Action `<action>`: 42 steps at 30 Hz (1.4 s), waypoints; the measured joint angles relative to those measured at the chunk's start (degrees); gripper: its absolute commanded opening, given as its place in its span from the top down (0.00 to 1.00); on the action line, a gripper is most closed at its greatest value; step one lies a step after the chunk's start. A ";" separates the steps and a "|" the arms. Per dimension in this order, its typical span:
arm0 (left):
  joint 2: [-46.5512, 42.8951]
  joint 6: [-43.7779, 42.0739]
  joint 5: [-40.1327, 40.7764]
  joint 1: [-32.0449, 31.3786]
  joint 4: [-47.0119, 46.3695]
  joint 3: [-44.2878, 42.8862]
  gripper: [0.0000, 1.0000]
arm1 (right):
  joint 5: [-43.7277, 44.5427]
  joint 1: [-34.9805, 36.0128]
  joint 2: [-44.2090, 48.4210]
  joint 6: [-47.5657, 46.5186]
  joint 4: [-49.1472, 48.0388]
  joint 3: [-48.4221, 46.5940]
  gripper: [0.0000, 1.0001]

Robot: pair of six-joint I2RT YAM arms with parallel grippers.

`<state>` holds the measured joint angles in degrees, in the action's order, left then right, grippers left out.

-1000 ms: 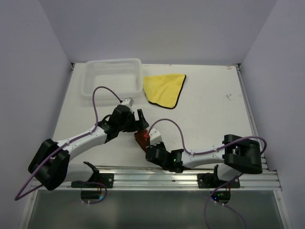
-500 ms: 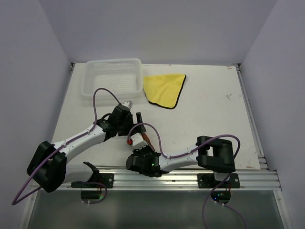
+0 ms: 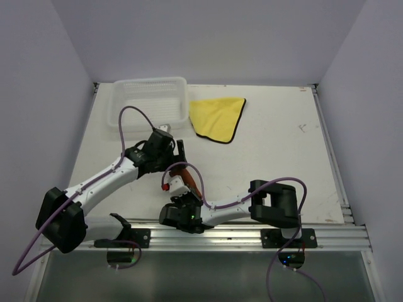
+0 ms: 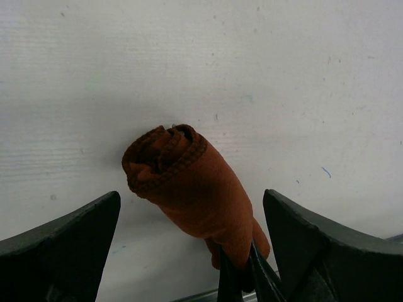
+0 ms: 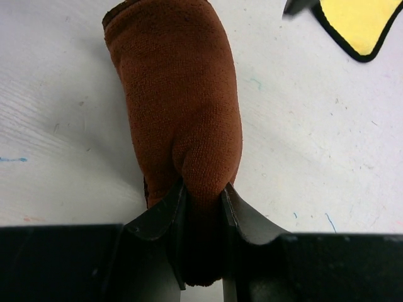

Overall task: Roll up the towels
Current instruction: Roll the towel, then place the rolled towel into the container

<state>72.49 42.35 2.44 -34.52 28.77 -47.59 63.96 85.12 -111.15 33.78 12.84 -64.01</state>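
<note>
The rust-brown towel (image 5: 179,94) is rolled into a tight tube lying low over the table, its spiral end (image 4: 165,151) facing the left wrist camera. My right gripper (image 5: 201,195) is shut on one end of the roll (image 3: 189,177). My left gripper (image 4: 192,201) stands open, its two fingers (image 4: 69,242) wide on either side of the roll without touching it, just beyond it in the top view (image 3: 178,153). The yellow towel (image 3: 218,117), with its dark hem, lies flat and unrolled at the back of the table (image 3: 277,157).
A white mesh basket (image 3: 149,100) stands at the back left, right beside the yellow towel (image 5: 362,22). Purple cables loop over both arms. The aluminium rail (image 3: 239,231) runs along the near edge.
My right arm has folded in and swung left, carrying the brown roll with it. My left gripper has opened fully and drawn slightly back and left.
</note>
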 measured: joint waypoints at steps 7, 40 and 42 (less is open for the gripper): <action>-1.14 -0.11 7.17 0.42 3.76 -5.40 0.00 | 0.04 0.00 0.00 1.20 0.04 0.02 0.96; 4.70 10.14 -3.98 -2.16 -11.02 7.87 0.00 | 2.49 0.00 -4.85 -4.24 -2.84 -4.28 0.96; 5.29 10.14 -3.87 -2.43 -11.06 7.87 0.00 | 2.47 0.00 -4.87 -4.50 -3.08 -4.33 0.96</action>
<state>77.78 52.49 -1.43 -36.95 17.72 -39.72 66.43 85.12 -116.03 29.28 9.76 -68.34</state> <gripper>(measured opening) 0.994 0.231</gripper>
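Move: Just under the open left hand lies the brown towel roll: its middle some 6 cm below, about 3 cm back and 2 cm to the right. The right gripper, pinching the roll's near end, is roughly 8 cm back, 5 cm right and 4 cm lower; from it the roll's middle lies about 5 cm ahead and 3 cm left. From the left hand the yellow towel is some 20 cm ahead and 16 cm right. Bobbing up about 3 cm and forward first, the left hand then sinks and draws back, working to its right, to end about 5 cm lower than it began, its wide-open fingers straddling the far part of the brown roll. The right hand keeps its pinch on the near end and, late on, eases about 2 cm left. ##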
